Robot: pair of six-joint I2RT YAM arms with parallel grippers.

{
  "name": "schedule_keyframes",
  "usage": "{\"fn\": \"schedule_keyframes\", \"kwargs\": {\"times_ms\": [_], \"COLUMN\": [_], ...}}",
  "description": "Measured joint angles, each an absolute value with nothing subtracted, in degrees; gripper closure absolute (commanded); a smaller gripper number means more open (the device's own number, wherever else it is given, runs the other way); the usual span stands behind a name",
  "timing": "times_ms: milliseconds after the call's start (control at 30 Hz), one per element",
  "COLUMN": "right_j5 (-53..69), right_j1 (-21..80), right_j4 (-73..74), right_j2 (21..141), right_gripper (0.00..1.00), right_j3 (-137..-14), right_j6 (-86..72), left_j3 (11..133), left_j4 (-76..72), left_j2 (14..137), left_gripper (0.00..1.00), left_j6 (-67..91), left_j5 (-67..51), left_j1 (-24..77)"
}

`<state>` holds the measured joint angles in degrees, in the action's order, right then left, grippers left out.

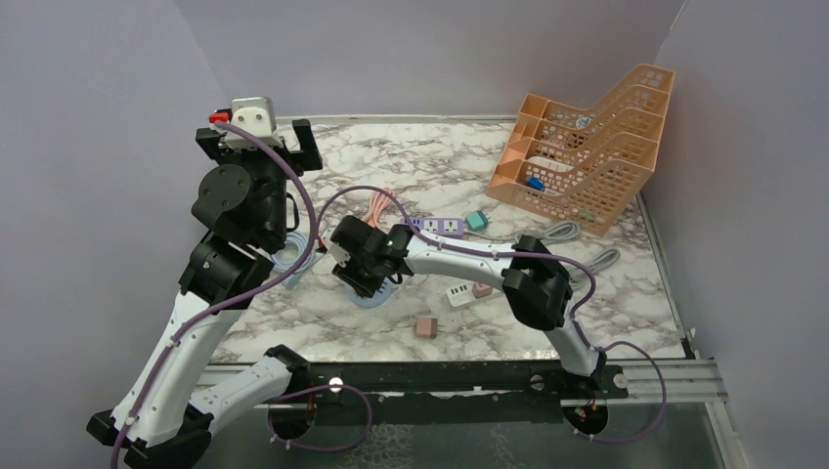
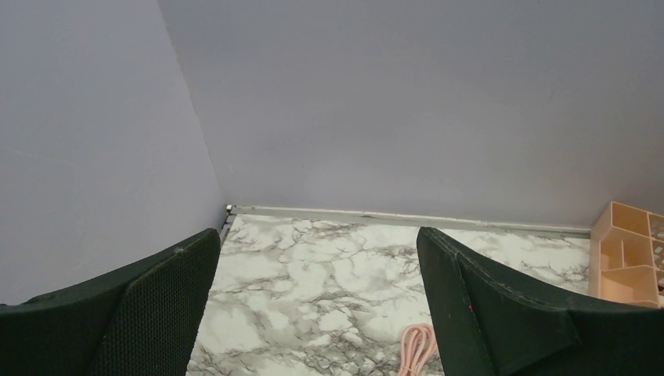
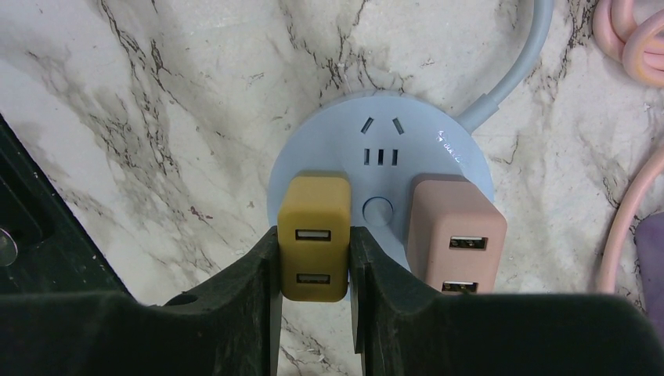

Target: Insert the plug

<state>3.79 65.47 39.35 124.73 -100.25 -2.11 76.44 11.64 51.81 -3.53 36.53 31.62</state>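
Observation:
In the right wrist view a mustard-yellow plug (image 3: 316, 205) with two USB ports stands on the left side of a round pale-blue socket hub (image 3: 381, 133). My right gripper (image 3: 314, 254) is shut on it, a finger pressed on each side. Its pins are hidden. A pink plug (image 3: 456, 235) sits on the hub's right side, beside the yellow one. From above, the right gripper (image 1: 364, 274) covers the hub (image 1: 375, 297) at the table's middle left. My left gripper (image 1: 257, 147) is raised at the far left, open (image 2: 317, 235) and holding nothing.
A purple power strip (image 1: 436, 226) and a teal plug (image 1: 475, 221) lie behind the right arm. A white adapter (image 1: 459, 294) and two pink cubes (image 1: 425, 326) lie in front. An orange mesh organiser (image 1: 587, 151) stands at the back right. A pink cable (image 2: 417, 346) is coiled nearby.

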Motion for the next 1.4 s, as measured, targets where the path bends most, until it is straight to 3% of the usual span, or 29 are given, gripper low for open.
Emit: {"fn": "schedule_keyframes", "kwargs": {"times_ms": [33,233,433,600,967,1167,1400], "right_j5": [3.81,3.11,1.52,0.99,-2.37,-1.37,0.43], "right_j1": [65.45,65.54,65.67,65.67,65.67,65.67,65.67], "right_j4": [39.48,41.74,42.85,39.27,32.53,33.78,33.28], "right_j2": [124.70,124.49,124.57,118.10,89.47,88.84,93.08], "right_gripper": [0.97,0.62,0.43,0.40,0.35,0.32,0.32], "right_j3": [-100.42,-103.68,-105.71,-101.47,-71.70,-59.70,-59.37], "right_j6": [-2.11,-3.16,-6.61,-9.37,-10.28,-6.98,-1.63], "left_j3": [76.44,76.44,76.44,77.87,75.50,68.53,61.10], "left_j4": [11.75,12.16,13.58,16.58,20.73,22.92,25.36], "left_j2": [51.81,51.81,51.81,52.47,51.22,49.52,46.35], "left_gripper": [0.01,0.01,0.01,0.01,0.01,0.01,0.01], "left_j6": [-3.51,-2.66,-1.15,1.17,8.49,13.82,21.08], "left_j5": [36.53,36.45,35.40,33.65,26.15,19.22,15.14], "left_j1": [31.62,31.62,31.62,31.62,31.62,31.62,31.62]}}
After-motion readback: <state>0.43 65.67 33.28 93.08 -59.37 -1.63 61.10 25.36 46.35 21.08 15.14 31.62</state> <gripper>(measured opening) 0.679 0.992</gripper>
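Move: Pinched between the right fingers is the yellow plug, already on the round blue strip, whose middle lies about 1 cm ahead and 2 cm right. The loose brown plug, next to be gone for, lies about 8 cm back, 14 cm right and 3 cm lower; the white strip is some 11 cm right of it and 7 cm farther out. From the raised left hand, the brown plug lies roughly 18 cm back, 22 cm right and 47 cm below. Easing up a couple of centimetres with the fingers still shut, the right hand opens off the yellow plug and rises clear to about 12 cm. It swings some 15 cm right and 6 cm back, then sinks with open fingers to just over the brown plug. Meanwhile the open left hand drops about 14 cm and shifts right, tipping down and turning clockwise. ##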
